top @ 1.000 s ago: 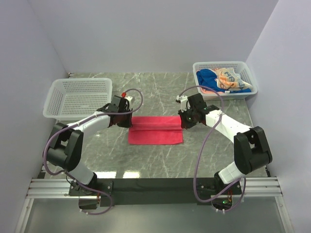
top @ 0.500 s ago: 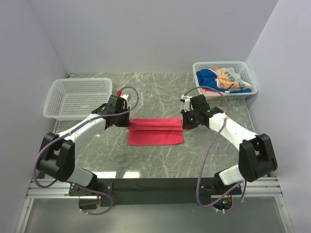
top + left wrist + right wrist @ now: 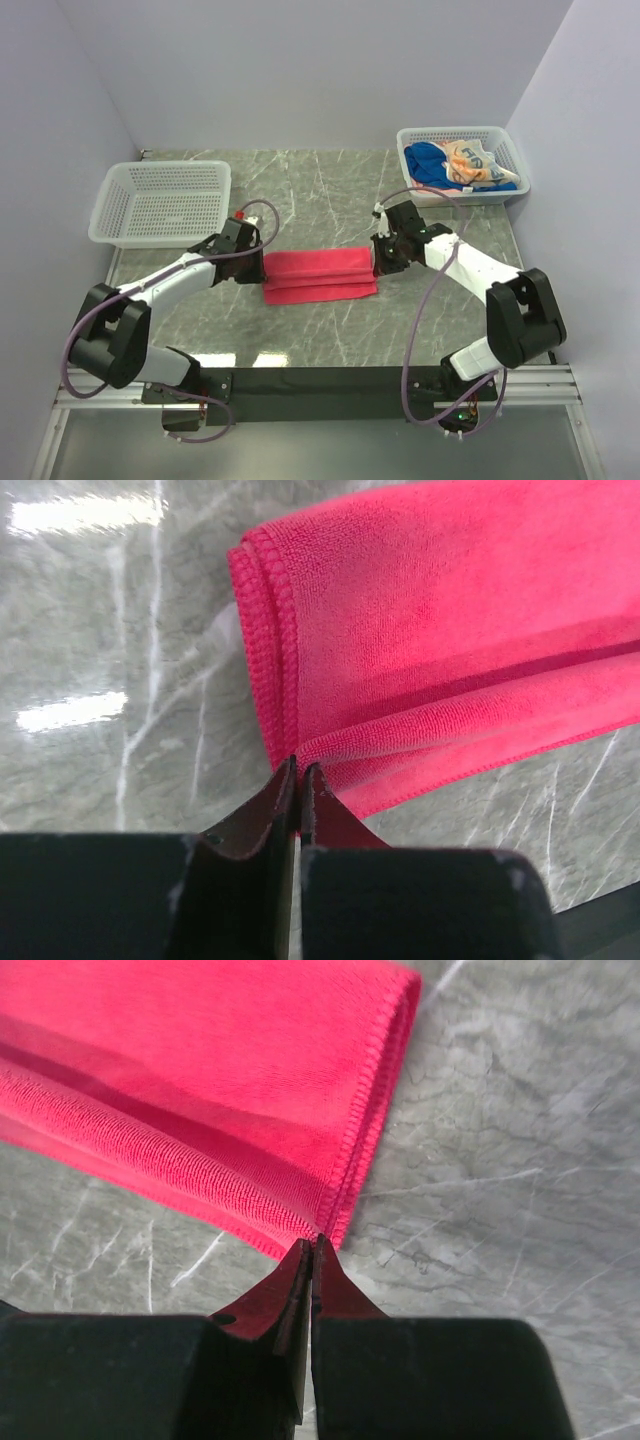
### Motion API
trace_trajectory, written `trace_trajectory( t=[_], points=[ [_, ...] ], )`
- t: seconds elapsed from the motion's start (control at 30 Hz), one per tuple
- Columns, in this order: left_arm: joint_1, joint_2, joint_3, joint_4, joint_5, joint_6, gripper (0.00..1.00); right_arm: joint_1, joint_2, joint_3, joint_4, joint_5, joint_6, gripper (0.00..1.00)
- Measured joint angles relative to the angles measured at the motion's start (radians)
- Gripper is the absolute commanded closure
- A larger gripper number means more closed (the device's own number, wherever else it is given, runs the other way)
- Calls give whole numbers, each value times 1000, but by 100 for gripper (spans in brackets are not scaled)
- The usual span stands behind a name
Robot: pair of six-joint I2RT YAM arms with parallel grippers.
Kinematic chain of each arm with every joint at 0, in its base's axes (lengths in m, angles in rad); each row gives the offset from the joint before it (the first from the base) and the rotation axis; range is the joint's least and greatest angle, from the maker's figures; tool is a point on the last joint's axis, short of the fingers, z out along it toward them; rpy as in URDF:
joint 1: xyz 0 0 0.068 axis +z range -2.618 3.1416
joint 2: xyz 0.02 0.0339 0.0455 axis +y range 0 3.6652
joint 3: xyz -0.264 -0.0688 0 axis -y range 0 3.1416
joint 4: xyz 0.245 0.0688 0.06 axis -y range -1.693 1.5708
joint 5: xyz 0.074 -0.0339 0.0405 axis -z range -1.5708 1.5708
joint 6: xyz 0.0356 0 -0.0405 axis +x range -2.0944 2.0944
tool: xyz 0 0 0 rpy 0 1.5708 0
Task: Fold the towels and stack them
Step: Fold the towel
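Observation:
A pink-red towel [image 3: 320, 275] lies folded in a long band in the middle of the marble table. My left gripper [image 3: 258, 268] is low at its left end, with the jaws pressed together on the hem of the upper fold [image 3: 299, 770]. At the right end my right gripper [image 3: 378, 262] is shut on the corner hem [image 3: 312, 1245]. The towel's stitched edges show in the left wrist view [image 3: 430, 630] and the right wrist view [image 3: 200, 1070]. A deep blue towel [image 3: 428, 158] and a printed orange towel [image 3: 470, 160] lie bunched in the far right basket.
A white mesh basket [image 3: 460, 133] at the back right holds the other towels. A second white mesh basket [image 3: 165, 166] stands at the back left with nothing showing in it. Grey walls close in on both sides.
Both grippers have moved toward the near edge, drawing the towel's far layer over itself. The towel is now a narrower, thicker band.

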Motion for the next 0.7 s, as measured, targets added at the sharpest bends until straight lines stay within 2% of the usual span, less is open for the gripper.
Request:
trace_trajectory(
  t=[0.33, 0.43, 0.47, 0.5, 0.53, 0.57, 0.63, 0.67, 0.7],
  points=[
    [-51, 17, -14, 13, -28, -56, 90, 0, 55, -21, -11, 21, 53, 99],
    [-53, -19, -22, 11, -31, -71, 83, 1, 53, -23, -10, 25, 65, 90],
    [-54, -27, -23, 9, -32, -74, 77, 2, 52, -25, -10, 26, 69, 82],
    [-55, -39, -23, 5, -36, -77, 74, 2, 47, -29, -7, 26, 76, 79],
    [-56, -48, -23, 1, -39, -80, 67, 2, 41, -34, -7, 27, 80, 76],
    [-58, -63, -23, -11, -45, -86, 50, 5, 33, -38, -12, 33, 83, 68],
    [-60, -100, -26, -31, -54, -98, 36, 9, 6, -39, -21, 40, 92, 57],
    [-61, -127, -29, -43, -56, -104, 28, 11, -17, -41, -25, 43, 95, 45],
    [-62, -158, -31, -56, -59, -112, 25, 15, -49, -42, -30, 45, 100, 43]
  ],
)
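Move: Each hand pinches a near corner of the pink towel's upper layer, which is being laid back over the lower one. The lower layer's left near corner is about 3 cm back of the left hand and 2 cm below; its right near corner is about 3 cm back of the right hand and 3 cm below. The empty basket stands some 18 cm ahead and 22 cm left of the left hand, the full basket roughly 25 cm ahead and 19 cm right of the right hand. Down and slightly back towards the bases, both hands lower the pinched towel corners onto the lower layer, the right by about 2.5 cm, the left by only about 1 cm. The left then opens wide, lets go and rises about 4 cm, still easing back; the right stays low a little longer, then opens about halfway, lets go and lifts some 2 cm. ##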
